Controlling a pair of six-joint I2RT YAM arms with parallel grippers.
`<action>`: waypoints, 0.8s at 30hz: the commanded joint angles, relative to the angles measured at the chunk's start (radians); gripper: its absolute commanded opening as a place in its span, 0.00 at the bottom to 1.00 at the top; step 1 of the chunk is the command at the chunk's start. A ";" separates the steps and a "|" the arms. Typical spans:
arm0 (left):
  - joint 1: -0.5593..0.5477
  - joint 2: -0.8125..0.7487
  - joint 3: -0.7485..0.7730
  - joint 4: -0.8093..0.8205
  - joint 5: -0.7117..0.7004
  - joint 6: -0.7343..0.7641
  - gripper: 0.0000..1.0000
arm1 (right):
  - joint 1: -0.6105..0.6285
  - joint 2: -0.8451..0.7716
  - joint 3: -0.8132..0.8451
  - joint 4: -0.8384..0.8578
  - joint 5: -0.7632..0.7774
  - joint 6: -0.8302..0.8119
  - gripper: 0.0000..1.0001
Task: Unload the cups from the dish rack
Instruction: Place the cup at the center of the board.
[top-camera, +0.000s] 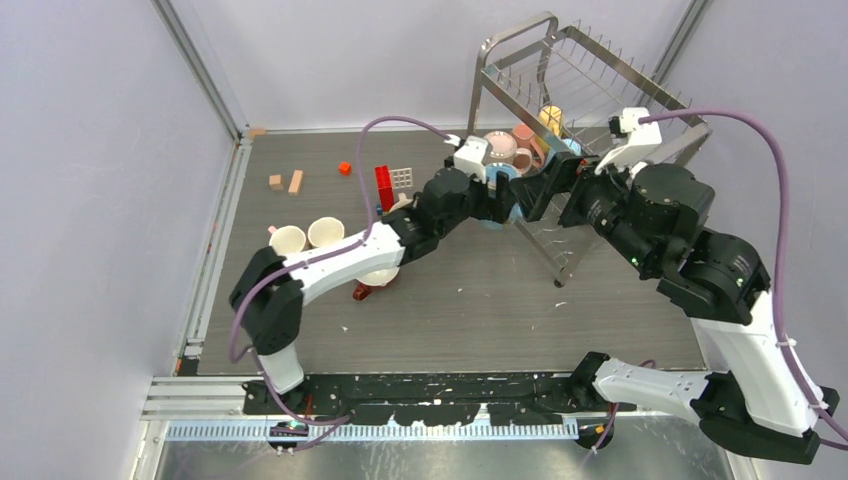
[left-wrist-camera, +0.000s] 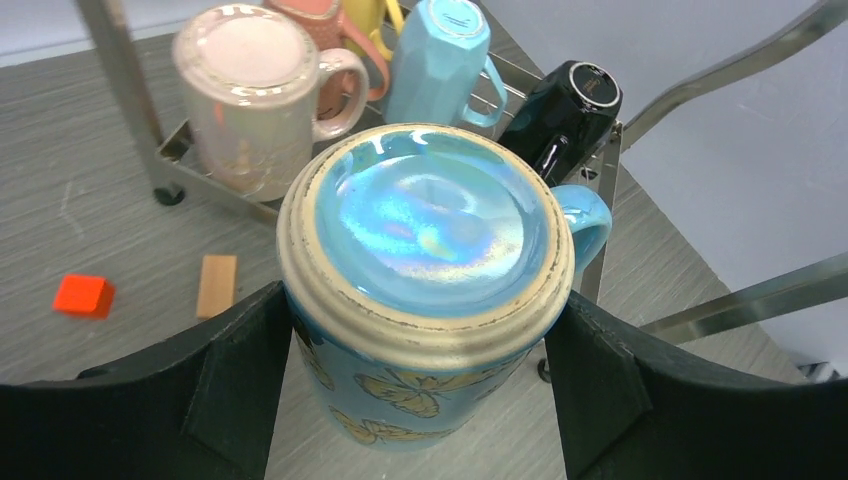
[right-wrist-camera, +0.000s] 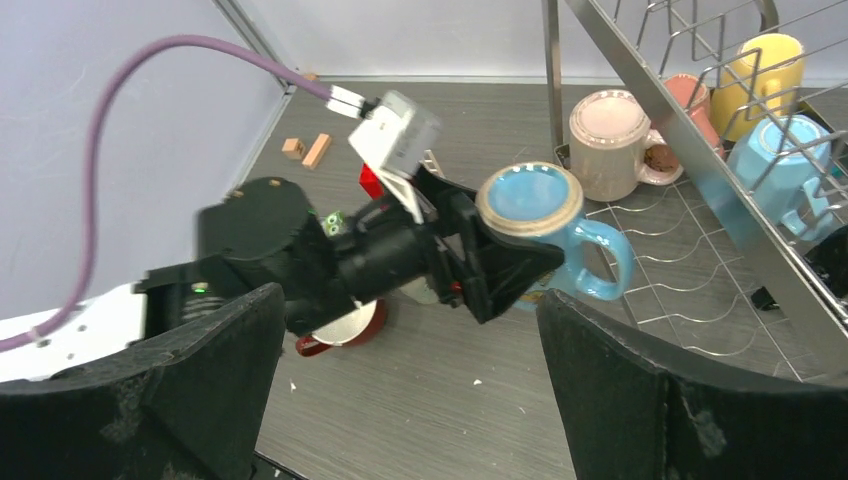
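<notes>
My left gripper is shut on a light blue cup with yellow butterflies, held upside down just in front of the dish rack, above the table. The same blue cup shows in the right wrist view with its handle toward the rack. In the rack's lower tier stand a beige-pink cup, a yellow cup, a faceted light blue cup and a black cup. My right gripper is open and empty, just right of the held cup.
Two cream cups stand on the table at the left, and a dark red cup sits under the left arm. Wooden blocks, an orange block and a red block lie further back.
</notes>
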 joint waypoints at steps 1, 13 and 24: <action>0.061 -0.196 -0.006 0.012 -0.005 -0.097 0.00 | 0.006 -0.007 -0.056 0.128 -0.011 0.011 1.00; 0.248 -0.433 -0.002 -0.304 0.159 -0.277 0.00 | 0.006 -0.009 -0.295 0.377 -0.113 0.027 1.00; 0.470 -0.549 0.035 -0.384 0.493 -0.534 0.00 | 0.005 -0.022 -0.481 0.620 -0.212 -0.019 1.00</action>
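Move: The blue cup is already in the left hand, bottom up. From that hand the beige cup standing on the board is about 17 cm left and 5 cm ahead, some 20 cm lower; the red cup is roughly 24 cm left and level, 22 cm down; the pink mug in the rack is about 20 cm ahead and 3 cm right, 18 cm below. For the empty right hand the blue cup is some 15 cm ahead, 2 cm left and 19 cm down. Leftward and rising, the left hand carries the blue cup about 18 cm left and 8 cm up, away from the rack towards a place above the beige cup, keeping its grip and rolling the wrist some 25 degrees, left side down, mostly late on. Meanwhile the right hand, fingers wide open, sinks and swings left about 8 cm each, edging forward and turning slightly counter-clockwise as it closes in on the blue cup without touching. ##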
